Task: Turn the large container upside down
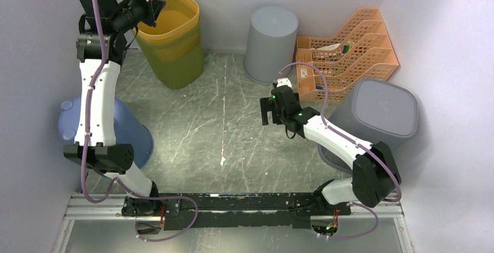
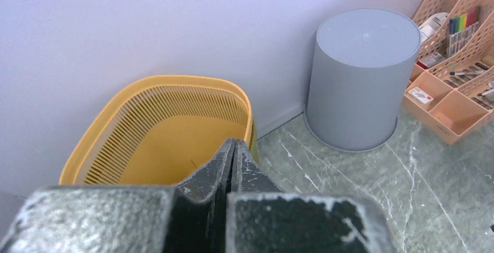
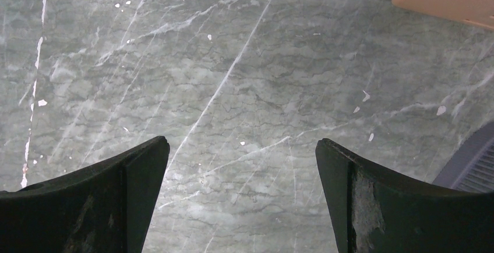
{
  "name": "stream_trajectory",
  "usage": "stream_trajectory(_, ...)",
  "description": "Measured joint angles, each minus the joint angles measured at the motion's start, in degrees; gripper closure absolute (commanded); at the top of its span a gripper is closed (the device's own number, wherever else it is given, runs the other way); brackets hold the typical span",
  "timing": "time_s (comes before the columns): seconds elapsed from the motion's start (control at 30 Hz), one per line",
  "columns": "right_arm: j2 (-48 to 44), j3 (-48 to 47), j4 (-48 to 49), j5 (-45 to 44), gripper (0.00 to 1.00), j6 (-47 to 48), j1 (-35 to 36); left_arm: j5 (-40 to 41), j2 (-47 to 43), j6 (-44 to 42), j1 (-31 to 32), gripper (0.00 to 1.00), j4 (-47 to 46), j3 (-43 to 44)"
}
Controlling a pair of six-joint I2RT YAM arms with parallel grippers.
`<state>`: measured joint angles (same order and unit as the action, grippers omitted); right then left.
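The large container is a yellow slatted basket [image 1: 175,43] standing upright, mouth up, at the back left against the wall. My left gripper [image 1: 155,6] hangs over its near rim. In the left wrist view the basket [image 2: 169,136] fills the lower left and the left gripper [image 2: 234,145] is shut, its fingers pressed flat together with nothing between them, tips just inside the basket's right rim. My right gripper [image 1: 265,113] hovers over the middle of the table. In its wrist view the right gripper [image 3: 242,148] is open wide over bare marble.
A round grey bin [image 1: 271,37] stands bottom up at the back centre, also in the left wrist view [image 2: 361,78]. An orange desk organiser [image 1: 349,55] is at the back right, a big grey square bin [image 1: 384,110] bottom up at the right, and a blue bucket [image 1: 131,133] under the left arm.
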<state>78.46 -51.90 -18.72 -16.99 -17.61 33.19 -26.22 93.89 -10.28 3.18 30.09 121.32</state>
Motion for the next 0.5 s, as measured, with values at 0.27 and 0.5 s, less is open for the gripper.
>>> stream_trajectory(0.27,0.24,-0.04,-0.13,0.55,0.0,0.04,0.0,-2.69,10.32,-4.22,-0.55,0.21,9.97,12.87)
stream_trajectory(0.5,0.24,-1.53,-2.84,0.52,0.0,0.02,0.0,-8.52,14.05,-9.86,-2.43,0.13,15.08,9.05)
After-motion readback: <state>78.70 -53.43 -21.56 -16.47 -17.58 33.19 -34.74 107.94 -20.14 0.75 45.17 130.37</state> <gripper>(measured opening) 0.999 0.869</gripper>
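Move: The yellow container, still upright inside the green one, has its middle some 14 cm ahead of the left hand, 3 cm to the left and roughly 33 cm below; its rim is about 17 cm below the hand. The overturned grey round container stands 13 cm ahead and 34 cm right, the overturned blue one 24 cm back and 18 cm left. From the right hand, the yellow container is about 26 cm ahead, 40 cm left and 3 cm higher. Towards the yellow container's near rim the left hand comes back down, empty: after a last rise of about a centimetre it sinks some 10 cm and edges about 4 cm forward. On the way the nearly shut fingers spread almost fully, one to either side of the rim's line, and the wrist tips down some 15 degrees while swinging slightly clockwise. ##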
